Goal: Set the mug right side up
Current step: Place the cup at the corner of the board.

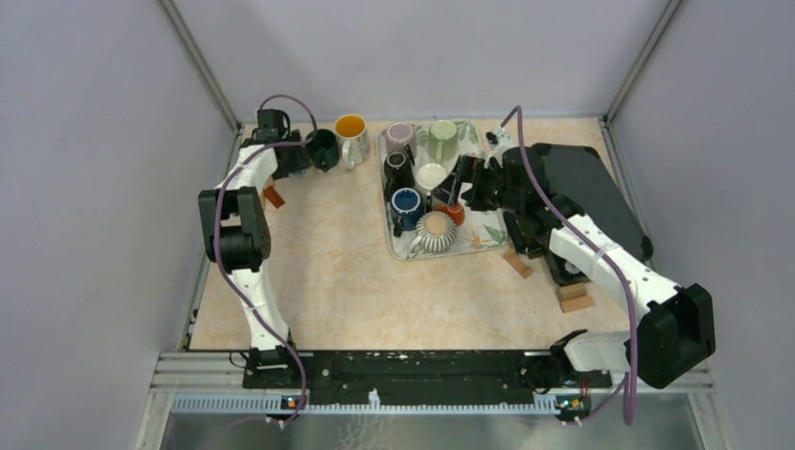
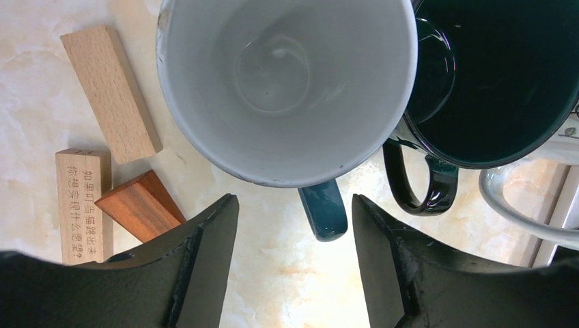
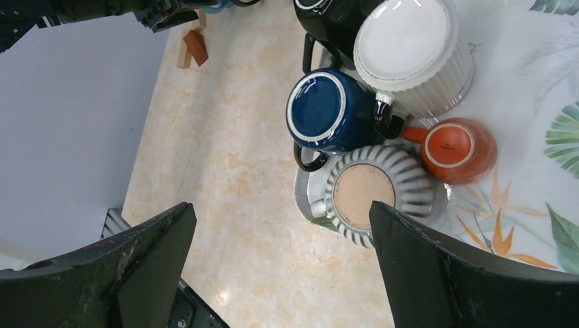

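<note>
In the left wrist view a mug (image 2: 287,82) with a white inside and a teal handle (image 2: 324,212) stands upright on the table, its mouth facing the camera. My left gripper (image 2: 293,205) is open, a finger on each side of the handle with a gap to both. From above, my left gripper (image 1: 295,155) covers this mug. My right gripper (image 3: 280,212) hangs wide open and empty over the middle of the tray (image 1: 487,239), by the upside-down white and orange mugs.
A dark mug (image 2: 498,75) and a yellow-lined mug (image 1: 351,131) stand right of the upright mug. Three wooden blocks (image 2: 109,92) lie to its left. The tray holds an upside-down navy mug (image 3: 324,109), white ribbed mug (image 3: 410,48) and orange mug (image 3: 454,147).
</note>
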Controlling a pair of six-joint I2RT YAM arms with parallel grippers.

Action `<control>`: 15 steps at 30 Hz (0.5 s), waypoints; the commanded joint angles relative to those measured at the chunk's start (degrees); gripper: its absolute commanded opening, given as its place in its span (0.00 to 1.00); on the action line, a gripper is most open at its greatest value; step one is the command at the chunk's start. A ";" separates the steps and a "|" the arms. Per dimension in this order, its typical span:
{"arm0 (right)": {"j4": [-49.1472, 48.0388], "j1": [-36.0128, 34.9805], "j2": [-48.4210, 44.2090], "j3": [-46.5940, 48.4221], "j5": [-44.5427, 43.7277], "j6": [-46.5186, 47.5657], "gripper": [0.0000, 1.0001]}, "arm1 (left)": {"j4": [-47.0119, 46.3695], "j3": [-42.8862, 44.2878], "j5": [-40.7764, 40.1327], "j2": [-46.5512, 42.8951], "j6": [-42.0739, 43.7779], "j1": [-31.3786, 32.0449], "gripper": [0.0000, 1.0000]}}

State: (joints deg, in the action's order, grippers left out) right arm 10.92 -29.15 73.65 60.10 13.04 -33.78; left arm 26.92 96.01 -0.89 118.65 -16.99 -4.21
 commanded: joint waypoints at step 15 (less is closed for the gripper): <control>2.45 -0.59 -0.50 0.88 -4.70 2.30 0.99 | -1.87 0.98 3.78 -7.50 0.82 0.20 0.92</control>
State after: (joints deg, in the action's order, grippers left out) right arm 13.10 -29.15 73.65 60.07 10.55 -32.53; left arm 26.94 96.01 1.89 116.46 -16.47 -4.21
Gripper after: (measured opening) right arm 0.987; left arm 0.888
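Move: The just-placed blue mug, white inside, has its middle about 6 cm ahead of the left hand, 1 cm to the left and 2 cm below; its handle points back between the open fingers. The dark green mug stands roughly 8 cm to the right of the blue mug, and the flowered mug some 8 cm beyond that. The dark red block lies about 4 cm back and 7 cm left of the hand. From the right hand the blue mug is about 26 cm ahead, 40 cm left and 17 cm lower. Already off the blue mug's handle, the left fingers spread from about two-thirds to nearly fully open around it. After a brief hold, the hand rises, gathering speed, by about 2 cm and drifts about 1 cm right, towards the dark green mug's side, barely turning. The empty right hand, wide open, sinks about 1 cm and eases as far right. ##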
